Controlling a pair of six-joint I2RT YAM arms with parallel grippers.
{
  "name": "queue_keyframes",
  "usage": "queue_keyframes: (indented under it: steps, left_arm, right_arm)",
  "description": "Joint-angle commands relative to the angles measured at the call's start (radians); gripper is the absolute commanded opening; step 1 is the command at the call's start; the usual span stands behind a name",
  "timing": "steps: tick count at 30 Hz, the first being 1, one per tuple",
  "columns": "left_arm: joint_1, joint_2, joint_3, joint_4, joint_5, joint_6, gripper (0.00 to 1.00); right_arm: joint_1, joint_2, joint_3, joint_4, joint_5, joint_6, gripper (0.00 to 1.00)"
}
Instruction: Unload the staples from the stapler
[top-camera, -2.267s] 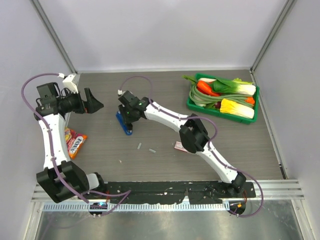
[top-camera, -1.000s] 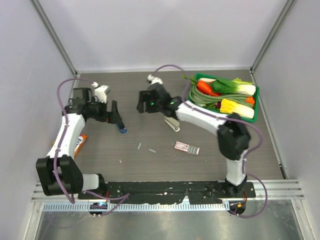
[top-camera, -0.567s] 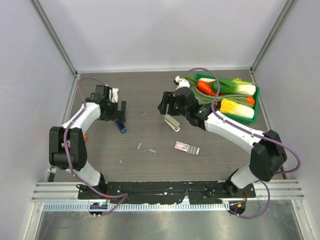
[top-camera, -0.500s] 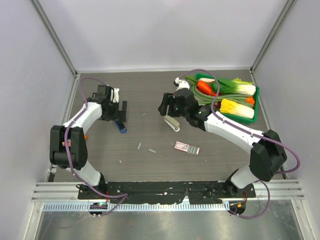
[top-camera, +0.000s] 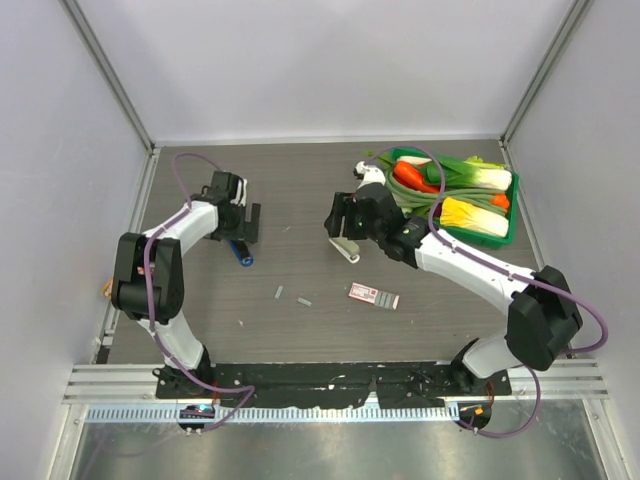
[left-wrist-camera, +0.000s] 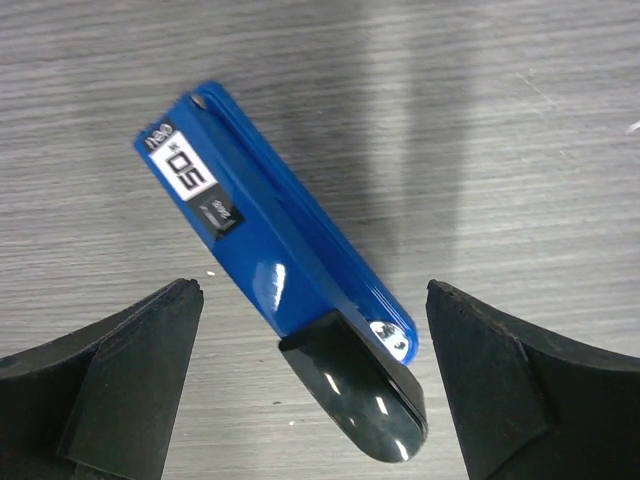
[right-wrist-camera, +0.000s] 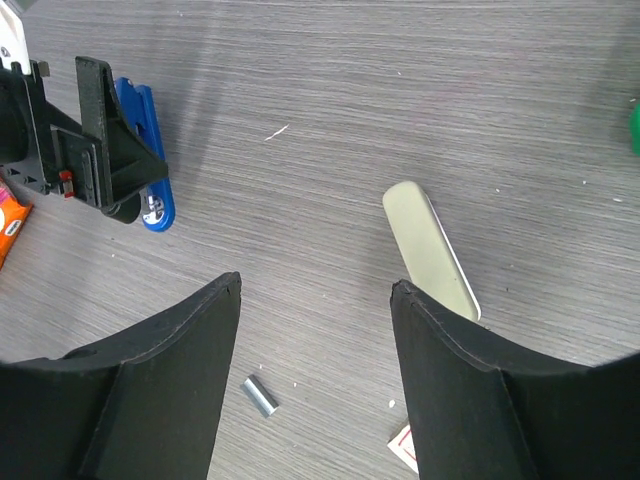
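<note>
The blue stapler (left-wrist-camera: 270, 235) lies flat on the table with its dark end (left-wrist-camera: 360, 395) nearest the camera. It also shows in the top view (top-camera: 242, 254). My left gripper (top-camera: 240, 232) is open, hovering over the stapler with a finger on either side and not touching it. My right gripper (top-camera: 336, 222) is open and empty above mid table. Short silver staples (top-camera: 279, 293) lie loose on the table, with another strip (top-camera: 304, 301) beside them. One strip shows in the right wrist view (right-wrist-camera: 261, 396).
A pale stapler lies below my right gripper. A white-and-red box (top-camera: 373, 296) lies near the front. A green tray (top-camera: 395, 212) of vegetables stands at the back right. The orange snack packet (right-wrist-camera: 8, 222) is at the left edge.
My right gripper has left the stapler and swung right, leaving the pale stapler on the table. My left gripper has moved right and come down over the stapler.
</note>
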Motion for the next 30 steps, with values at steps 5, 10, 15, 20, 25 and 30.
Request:
queue_keyframes:
  steps: [5, 10, 15, 20, 25, 30]
  left_arm:
    - [0.002, -0.022, -0.034, 0.114, -0.159, 0.015, 0.76]
    - [0.002, -0.009, -0.040, 0.111, -0.202, 0.023, 0.70]
    - [0.037, -0.016, -0.040, 0.107, -0.219, 0.024, 0.57]
    - [0.129, 0.001, -0.019, 0.099, -0.201, 0.029, 0.41]
    - [0.210, 0.002, -0.016, 0.107, -0.187, 0.054, 0.29]
    - [0.267, 0.008, -0.004, 0.130, -0.225, 0.093, 0.28]
  right_arm:
    - [-0.012, -0.066, -0.012, 0.040, 0.027, -0.024, 0.62]
    - [-0.013, -0.065, -0.018, 0.041, 0.021, -0.022, 0.56]
    - [-0.013, -0.060, -0.022, 0.043, 0.021, -0.025, 0.49]
    - [-0.013, -0.051, -0.030, 0.043, 0.032, -0.033, 0.42]
    - [-0.013, -0.048, -0.047, 0.043, 0.059, -0.053, 0.40]
    - [-0.013, -0.031, -0.053, 0.032, 0.091, -0.074, 0.40]
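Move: The blue stapler is between the left hand's open fingers, its middle about 1 cm ahead and 2 cm below. From that hand, the orange bag lies some 19 cm left and 12 cm back; the two loose staple strips lie roughly 11 cm right, 13 cm back and 16 cm right, 16 cm back. From the right hand, the stapler is about 25 cm left, 5 cm ahead and 15 cm below. The left hand pinches the stapler and slides it about 12 cm left, turning roughly 15 degrees counter-clockwise. ##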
